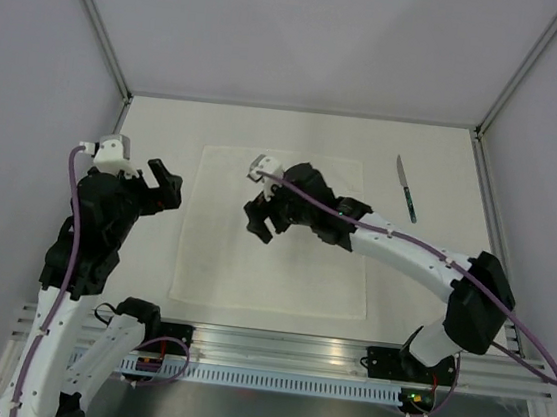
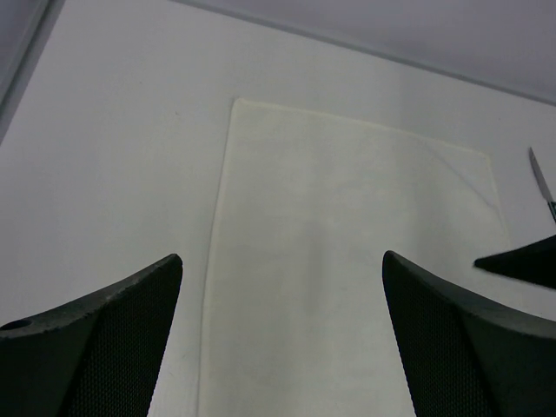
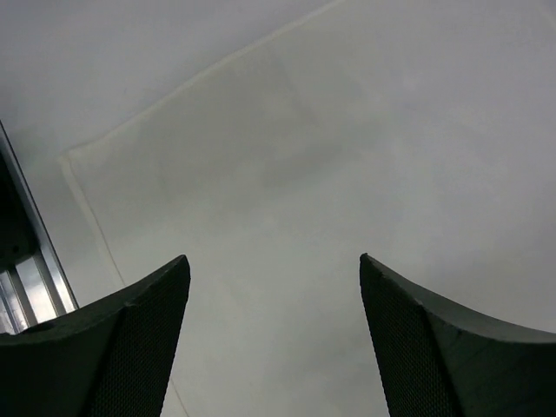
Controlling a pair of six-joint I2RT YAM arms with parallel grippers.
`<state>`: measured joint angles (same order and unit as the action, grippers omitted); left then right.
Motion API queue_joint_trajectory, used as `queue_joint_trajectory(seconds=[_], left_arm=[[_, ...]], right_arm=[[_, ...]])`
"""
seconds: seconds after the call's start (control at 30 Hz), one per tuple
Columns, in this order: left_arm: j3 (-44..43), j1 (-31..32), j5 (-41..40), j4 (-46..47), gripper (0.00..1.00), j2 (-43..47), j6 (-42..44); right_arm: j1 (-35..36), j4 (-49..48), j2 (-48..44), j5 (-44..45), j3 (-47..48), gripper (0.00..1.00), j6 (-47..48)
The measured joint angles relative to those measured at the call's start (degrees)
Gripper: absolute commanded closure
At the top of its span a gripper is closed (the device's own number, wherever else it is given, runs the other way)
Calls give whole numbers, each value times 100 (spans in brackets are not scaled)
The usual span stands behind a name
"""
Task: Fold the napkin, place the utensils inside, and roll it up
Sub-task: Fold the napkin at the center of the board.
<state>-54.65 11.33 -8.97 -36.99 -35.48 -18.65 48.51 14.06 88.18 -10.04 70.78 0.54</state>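
Observation:
The white napkin (image 1: 283,259) lies flat as a big square in the middle of the table, also filling the left wrist view (image 2: 347,261) and the right wrist view (image 3: 287,174). A knife (image 1: 406,189) with a silvery blade and teal handle rests on the table to the napkin's upper right; its blade tip (image 2: 540,178) shows at the right edge of the left wrist view. My left gripper (image 1: 163,187) hangs open just left of the napkin's left edge. Above the napkin's upper middle, my right gripper (image 1: 260,219) is open with nothing between its fingers.
White walls with metal corner posts (image 1: 98,22) enclose the table on three sides. An aluminium rail (image 1: 272,354) runs along the near edge by the arm bases. The right arm (image 1: 414,254) stretches across the napkin's right half.

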Motion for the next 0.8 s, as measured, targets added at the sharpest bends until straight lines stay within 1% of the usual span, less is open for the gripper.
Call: queue_joint_trajectory(seconds=[0.17, 0.23, 0.37, 0.47, 0.6, 0.8], left_arm=[[-1272, 0, -149, -149, 0, -391, -20], [-1799, 0, -146, -175, 0, -509, -44], [-2483, 0, -146, -212, 0, -614, -109], [-2643, 0, -162, -278, 0, -616, -153], [-2645, 0, -227, -485, 0, -649, -186], [-2645, 0, -352, -715, 0, -710, -188]], right_arm=[[1244, -48, 981, 459, 352, 25, 199], [1604, -74, 1401, 540, 588, 27, 234], [2159, -227, 2157, 684, 1106, 31, 254], [2468, -354, 2605, 741, 1488, 36, 258], [2726, -457, 3126, 739, 1989, 42, 249], [2778, -568, 3633, 761, 2317, 46, 223]])
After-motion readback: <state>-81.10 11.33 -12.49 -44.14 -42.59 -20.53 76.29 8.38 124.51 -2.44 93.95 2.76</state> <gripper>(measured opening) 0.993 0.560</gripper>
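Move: The napkin's near-left corner, which the right hand is heading for, lies about 23 cm to that hand's left, 16 cm back and 19 cm below. The napkin's middle is on the same level, some 7 cm ahead and level sideways; its near-right corner lies roughly 16 cm back and 22 cm to the right. From the left hand, the near-left corner is about 12 cm back, 3 cm right and 29 cm below. The napkin's near-left corner is what the right hand closes in on, sweeping about 20 cm left while drawing back 15 and sinking 13, slowing to a nearly straight descent. It turns some 25 degrees counter-clockwise and its fingers narrow from almost wide to about half open, still above the cloth. The left hand rises about 16 cm clear, tipping its fingers up, then eases down slightly, still open. ##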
